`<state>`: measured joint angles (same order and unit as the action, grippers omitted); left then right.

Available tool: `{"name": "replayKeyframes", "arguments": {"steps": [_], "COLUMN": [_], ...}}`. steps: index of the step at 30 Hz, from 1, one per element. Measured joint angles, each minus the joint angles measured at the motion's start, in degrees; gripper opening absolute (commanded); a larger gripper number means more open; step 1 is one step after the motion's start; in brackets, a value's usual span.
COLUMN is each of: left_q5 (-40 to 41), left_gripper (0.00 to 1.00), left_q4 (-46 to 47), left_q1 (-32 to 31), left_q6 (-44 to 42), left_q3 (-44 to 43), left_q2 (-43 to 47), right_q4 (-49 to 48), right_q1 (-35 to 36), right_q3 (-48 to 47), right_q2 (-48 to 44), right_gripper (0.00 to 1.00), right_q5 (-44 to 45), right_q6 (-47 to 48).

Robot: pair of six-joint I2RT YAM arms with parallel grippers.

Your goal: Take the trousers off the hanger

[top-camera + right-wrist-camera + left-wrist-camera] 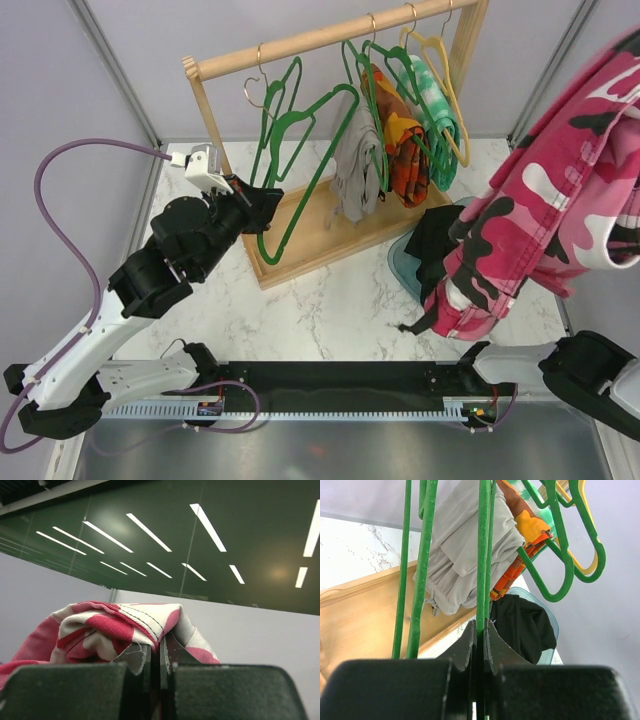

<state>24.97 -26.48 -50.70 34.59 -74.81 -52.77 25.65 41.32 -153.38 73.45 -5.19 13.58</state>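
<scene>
My left gripper [264, 202] is shut on a shoulder arm of an empty green hanger [483, 555] that is off the rail of the wooden rack [300, 45]. On other hangers there I see grey trousers [357, 165], orange-patterned trousers [407, 152] and green-white trousers [437, 112]. My right gripper [160, 649] is shut on the pink-white-dark camouflage trousers [560, 190], held high at the right and free of the rack; in the top view the gripper is out of the frame. Black trousers [432, 245] lie in a teal bin [400, 268].
The rack's wooden base [320, 235] sits on the marble table at the back. A second empty green hanger [272, 95] and a yellow one [450, 95] hang on the rail. Grey walls close in the left, back and right.
</scene>
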Motion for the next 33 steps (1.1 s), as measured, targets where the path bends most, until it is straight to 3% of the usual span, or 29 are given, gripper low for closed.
{"name": "replayKeyframes", "arguments": {"steps": [21, 33], "left_q5": [-0.13, -0.13], "left_gripper": [0.02, 0.02], "left_q4": [-0.02, -0.02], "left_q1": [0.0, 0.0], "left_q6": [-3.89, -5.99], "left_q3": [-0.02, -0.04], "left_q2": [0.33, 0.57], "right_q4": [2.91, 2.69], "right_q1": [-13.07, -17.05], "right_q3": [38.82, 49.16], "right_q2": [-22.77, -29.14], "right_gripper": [0.0, 0.0], "right_q5": [9.55, 11.3], "right_q6": [2.12, 1.68]}}
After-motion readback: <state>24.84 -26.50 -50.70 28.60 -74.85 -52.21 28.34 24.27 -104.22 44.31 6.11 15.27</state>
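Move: The pink trousers already hang from the right hand, high above the table. The blue bin they are bound for lies about 27 cm ahead of that hand, some 4 cm to its right and 75 cm below. The mint trousers hang roughly 45 cm ahead, 9 cm left and 52 cm below; the orange trousers about 42 cm ahead, 16 cm left, 55 cm below. From the left hand the bin is some 13 cm ahead, 43 cm right and 37 cm below. The pink trousers, still pinched in the right hand's shut fingers, are lowered about 16 cm towards the blue bin, the hand also drifting some 6 cm forward and 5 cm right. The wrist turns clockwise by about 25 degrees and tips the up-pointing fingers forward by about as much. The left hand stays put, rolling slightly, and keeps its grip on the emptied green hanger. ##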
